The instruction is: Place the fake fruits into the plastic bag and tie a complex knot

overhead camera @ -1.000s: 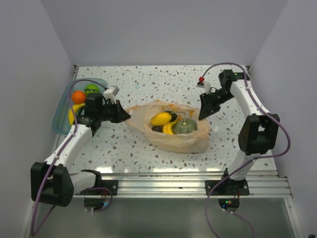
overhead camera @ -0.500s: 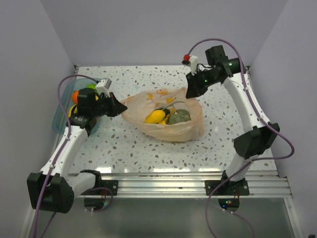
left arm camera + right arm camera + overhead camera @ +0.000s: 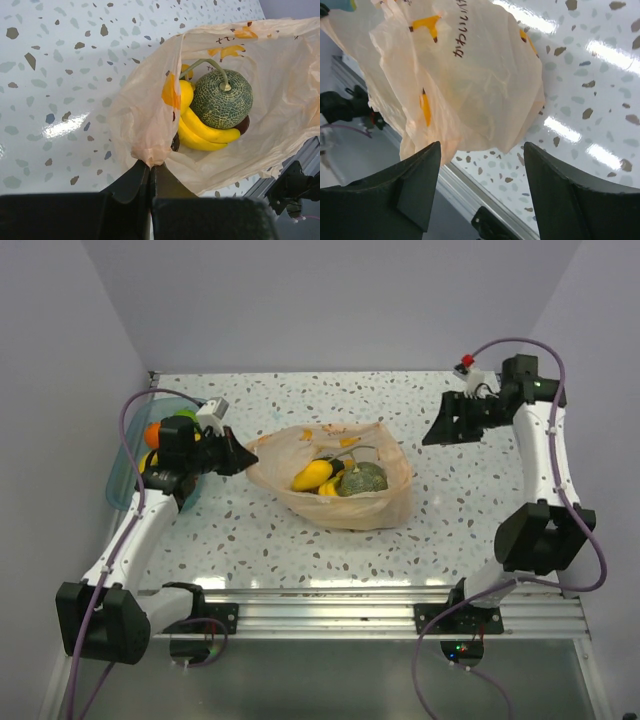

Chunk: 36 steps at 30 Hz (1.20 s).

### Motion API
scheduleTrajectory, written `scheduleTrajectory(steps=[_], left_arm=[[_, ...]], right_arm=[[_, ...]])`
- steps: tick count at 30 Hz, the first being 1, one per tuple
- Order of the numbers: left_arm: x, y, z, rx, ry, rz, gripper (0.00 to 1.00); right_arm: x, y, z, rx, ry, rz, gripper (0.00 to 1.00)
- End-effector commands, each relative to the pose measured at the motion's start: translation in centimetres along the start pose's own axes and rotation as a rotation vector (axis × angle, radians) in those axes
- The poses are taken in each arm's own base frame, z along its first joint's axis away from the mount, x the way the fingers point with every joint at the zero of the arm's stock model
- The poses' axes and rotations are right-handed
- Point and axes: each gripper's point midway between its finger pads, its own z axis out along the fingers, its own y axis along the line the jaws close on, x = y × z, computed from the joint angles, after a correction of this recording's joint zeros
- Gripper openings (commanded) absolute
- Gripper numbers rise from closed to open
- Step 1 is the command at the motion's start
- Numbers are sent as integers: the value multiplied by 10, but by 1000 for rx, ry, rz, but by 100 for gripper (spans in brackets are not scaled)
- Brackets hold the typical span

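The peach-orange plastic bag (image 3: 385, 502) lies mid-table with its mouth gaping. Inside it are yellow bananas (image 3: 312, 476) and the grey-green melon (image 3: 362, 480). The left wrist view shows the melon (image 3: 222, 99), the bananas (image 3: 202, 131) and a dark plum (image 3: 243, 125) in the bag (image 3: 145, 125). My left gripper (image 3: 248, 453) (image 3: 151, 165) is shut on the bag's left edge. My right gripper (image 3: 430, 436) (image 3: 482, 147) hangs open to the right of the bag (image 3: 470, 75), holding nothing. No knot is in view.
A clear blue tray (image 3: 122, 475) sits at the far left behind my left arm, holding an orange (image 3: 157, 432), a green ball (image 3: 183, 420) and a yellow piece (image 3: 150, 462). The metal rail (image 3: 330, 605) runs along the near edge.
My right gripper has let go of the bag's right rim, opened, and pulled away to the right. The left gripper still holds the left edge, and the bag has barely moved.
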Motion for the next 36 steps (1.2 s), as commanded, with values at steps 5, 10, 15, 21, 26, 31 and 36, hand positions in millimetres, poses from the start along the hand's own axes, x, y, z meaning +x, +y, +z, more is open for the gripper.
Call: scheduleTrajectory(steps=[5, 10, 15, 21, 26, 31, 36], left_arm=[[-14, -13, -6, 42, -17, 57, 0], [-14, -12, -5, 39, -15, 54, 0], [-13, -11, -2, 38, -6, 48, 0], [-14, -9, 0, 38, -5, 41, 0], [-13, -8, 1, 38, -5, 41, 0], [-21, -10, 0, 37, -15, 28, 0], [-67, -6, -14, -75, -105, 110, 0]], right_arm=[[30, 37, 3, -342, 4, 316, 65], [40, 33, 17, -391, 28, 368, 64], [55, 34, 27, -415, 68, 393, 61], [59, 41, 38, -441, 105, 382, 60], [52, 52, 34, -483, 103, 357, 36], [30, 72, -2, -563, 54, 274, 0], [0, 78, -42, -514, -86, 160, 0]])
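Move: The bag's right rim, free of any hand, lies about 6 cm back, 6 cm to the left and 5 cm below the open right hand. The melon inside sits some 18 cm left, 2 cm back and 18 cm down from that hand, the bananas about 8 cm farther left. From the left hand, still pinching the opposite rim, the right rim is about 37 cm to the right, 1 cm back and roughly level. Right hand dips back-left some 9 cm, pinches the bag's right rim, then lifts 6 cm up and forward. ##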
